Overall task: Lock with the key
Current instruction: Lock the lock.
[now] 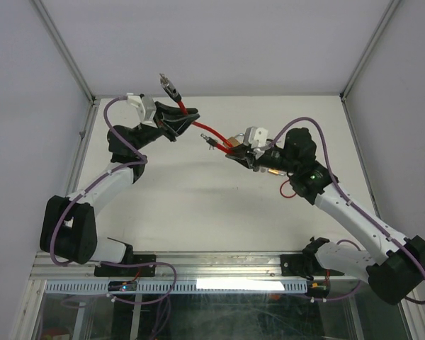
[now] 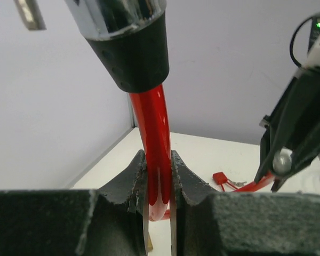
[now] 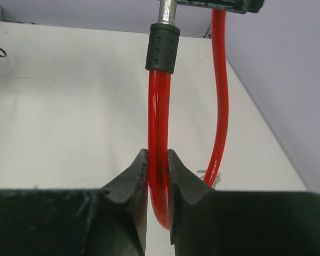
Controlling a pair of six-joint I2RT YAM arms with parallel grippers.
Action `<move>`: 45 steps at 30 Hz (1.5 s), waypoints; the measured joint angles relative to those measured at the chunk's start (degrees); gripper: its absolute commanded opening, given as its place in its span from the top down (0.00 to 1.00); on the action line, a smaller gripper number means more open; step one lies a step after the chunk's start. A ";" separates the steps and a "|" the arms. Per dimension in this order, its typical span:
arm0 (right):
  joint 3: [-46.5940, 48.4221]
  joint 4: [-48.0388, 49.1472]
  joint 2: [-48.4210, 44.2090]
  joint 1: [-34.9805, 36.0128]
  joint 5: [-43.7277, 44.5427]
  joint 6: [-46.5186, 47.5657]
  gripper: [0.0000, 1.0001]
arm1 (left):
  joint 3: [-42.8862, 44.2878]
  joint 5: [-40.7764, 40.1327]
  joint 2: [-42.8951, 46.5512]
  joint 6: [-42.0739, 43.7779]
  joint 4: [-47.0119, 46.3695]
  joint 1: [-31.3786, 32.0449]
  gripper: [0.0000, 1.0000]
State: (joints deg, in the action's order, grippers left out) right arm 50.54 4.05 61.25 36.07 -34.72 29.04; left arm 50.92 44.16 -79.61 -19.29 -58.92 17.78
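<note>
A red cable lock [image 1: 207,130] hangs in the air between both arms. My left gripper [image 1: 171,117] is shut on the red cable [image 2: 152,128] just below a black collar [image 2: 129,50] with a metal end [image 1: 167,83]. The right gripper [image 1: 235,153] is shut on the cable's other end [image 3: 158,128], under a black collar [image 3: 162,47] and metal pin [image 3: 168,10]. A brass lock body [image 1: 234,139] sits by the right fingers. A small red tag with keys [image 2: 221,178] lies on the table beneath the right gripper [image 2: 296,133].
The white table [image 1: 198,205] is walled by white panels with metal posts [image 1: 64,49] at the back corners. A second strand of the cable [image 3: 221,96] loops just right of the right fingers. A cable channel [image 1: 198,285] runs along the near edge.
</note>
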 measured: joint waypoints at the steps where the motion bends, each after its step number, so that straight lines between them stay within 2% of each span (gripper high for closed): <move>1: 0.87 -1.57 -0.20 -1.70 -2.12 -3.08 1.00 | -0.98 0.42 0.00 0.50 -1.31 0.00 1.00; 7: 2.91 -5.66 -0.83 -5.40 -8.68 -13.99 1.00 | -7.74 0.79 4.04 6.38 -0.24 0.15 1.00; 15: 4.46 -9.01 0.66 -6.21 -13.25 -19.80 1.00 | -9.97 -5.44 11.82 21.73 15.15 6.51 1.00; 20: 5.16 -11.74 1.36 -6.38 -14.23 -19.69 1.00 | -12.00 -9.25 12.94 27.56 23.10 7.78 1.00; 25: 5.18 -14.45 1.88 -7.67 -14.73 -18.38 1.00 | -15.02 -11.30 13.03 29.68 27.63 8.52 1.00; 37: 10.01 -25.40 6.97 -7.80 -14.47 -10.95 1.00 | -17.11 -7.61 13.14 31.98 31.15 8.92 1.00; 45: 10.95 -28.98 9.62 -7.39 -13.33 -8.37 1.00 | -16.20 -6.08 12.28 32.76 34.05 9.60 1.00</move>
State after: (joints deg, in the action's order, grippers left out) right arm 61.49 -24.93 70.87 28.69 -48.05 20.67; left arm 34.72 38.09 -67.33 13.47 -24.86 27.38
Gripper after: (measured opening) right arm 0.174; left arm 0.143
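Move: From the left hand, which holds the cable just below its silver lock cylinder, the plug end lies about 6 cm back, 7 cm to the right and 4 cm lower. From the right hand, gripping the cable behind that plug, the cylinder is roughly 13 cm ahead, 17 cm left and 14 cm up. Far beneath, about 29 cm below the right hand and 25 cm ahead of it, lie the large padlock, 2 cm right, and the loose keys, 7 cm left. Lowering the left hand about 16 cm and drawing it back some 6 cm, its fingers tipping down to near level, brings the lock cylinder down towards the plug. The right hand eases a little back and right while rolling its top forward some 30 degrees, then sinks about 6 cm. Both keep their pinch on the red cable. ##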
